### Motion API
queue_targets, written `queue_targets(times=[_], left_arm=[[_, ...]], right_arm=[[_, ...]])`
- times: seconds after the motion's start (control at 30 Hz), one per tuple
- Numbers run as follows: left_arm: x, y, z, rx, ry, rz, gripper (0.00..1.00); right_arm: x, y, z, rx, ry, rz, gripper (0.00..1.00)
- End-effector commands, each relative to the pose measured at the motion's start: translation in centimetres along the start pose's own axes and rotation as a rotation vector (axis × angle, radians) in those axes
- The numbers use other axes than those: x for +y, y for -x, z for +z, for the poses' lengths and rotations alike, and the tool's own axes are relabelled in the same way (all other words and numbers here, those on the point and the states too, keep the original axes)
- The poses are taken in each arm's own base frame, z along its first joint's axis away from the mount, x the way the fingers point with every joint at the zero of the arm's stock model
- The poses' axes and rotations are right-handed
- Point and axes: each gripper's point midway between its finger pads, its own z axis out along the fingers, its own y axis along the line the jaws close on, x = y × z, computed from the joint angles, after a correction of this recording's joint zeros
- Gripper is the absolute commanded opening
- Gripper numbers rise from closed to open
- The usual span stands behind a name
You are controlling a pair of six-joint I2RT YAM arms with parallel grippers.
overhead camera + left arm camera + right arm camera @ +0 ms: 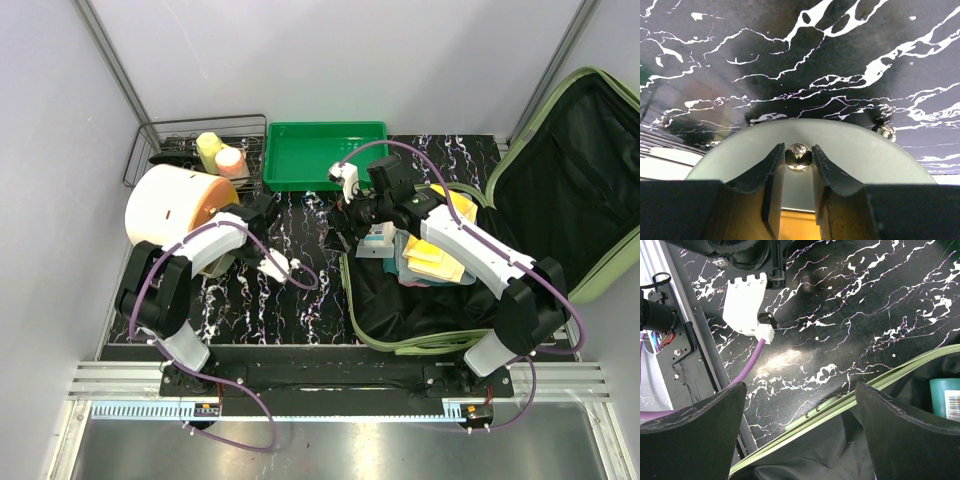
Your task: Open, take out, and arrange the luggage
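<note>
The luggage, a pale olive-green suitcase, lies open at the right with its lid leaning on the wall. Its black-lined base holds yellow packets and a teal bottle. My right gripper is open and empty, hovering over the suitcase's left zip rim, fingers wide apart. My left gripper is at a white round case with an orange face. In the left wrist view its jaws are shut on a small metal knob on that pale curved case.
A bright green tray stands at the back middle. A wire rack at the back left holds a yellow bottle and a pink one. The marbled black tabletop lies between the arms. Walls close in left and right.
</note>
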Motion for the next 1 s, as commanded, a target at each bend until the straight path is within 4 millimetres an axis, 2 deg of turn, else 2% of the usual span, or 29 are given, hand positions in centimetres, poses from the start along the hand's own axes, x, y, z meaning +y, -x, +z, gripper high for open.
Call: queue_targets(times=[0.0,0.13,0.3,0.63,0.73,0.77,0.83,0.87,0.97], left_arm=[[1.4,0.7,-0.3,0.026,0.018,-0.084,0.15],[3.0,2.3,-0.9,0.016,0.025,-0.132,0.16],[3.0,4.3,-0.5,0.007,0.019,-0.133,0.16],[4.2,7.7,-1.8,-0.054,0.068,-0.165,0.17],[4.3,8.4,-2.3,-0.067,0.074,-0.176,0.43],[4.2,8.6,-2.6,-0.073,0.075,-0.176,0.67],[4.1,8.9,-3.2,-0.093,0.075,-0.193,0.9],[4.2,8.8,-4.0,-0.106,0.091,-0.204,0.97],[4.4,8.9,-6.1,-0.147,0.129,-0.242,0.99]], right_arm=[[0.3,0.8,-1.0,-0.028,0.003,-0.029,1.0],[0.3,0.8,-0.9,-0.027,0.008,-0.028,1.0],[0.4,0.8,-0.9,-0.028,0.012,-0.037,1.0],[0.0,0.7,-1.1,-0.03,0.013,-0.038,1.0],[-0.2,0.9,-1.3,-0.034,0.005,-0.042,1.0],[-0.5,1.1,-1.6,-0.041,-0.002,-0.042,1.0],[-1.0,1.2,-2.0,-0.041,-0.013,-0.039,1.0],[-1.2,1.4,-2.3,-0.046,-0.021,-0.038,1.0],[-2.6,1.6,-3.6,-0.06,-0.054,-0.023,1.0]])
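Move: Between the left hand's nearly shut fingers sits the gold knob of the lower drawer. The drum-shaped cabinet's middle is about 11 cm to the left, 3 cm ahead and a little above. The wire rack lies some 22 cm ahead and 8 cm left; the green tray is about 22 cm ahead and 26 cm right. From the right hand, the knob lies roughly 27 cm left, 1 cm back and 13 cm lower. Keeping its pinch on the gold knob, the left hand draws the lower drawer out to the right, away from the cabinet, turning slightly counter-clockwise. Near the end the fingers spread wide and let go of the knob as the hand finishes about 9 cm of travel. Late on, the open right hand eases about 2 cm right and forward. ##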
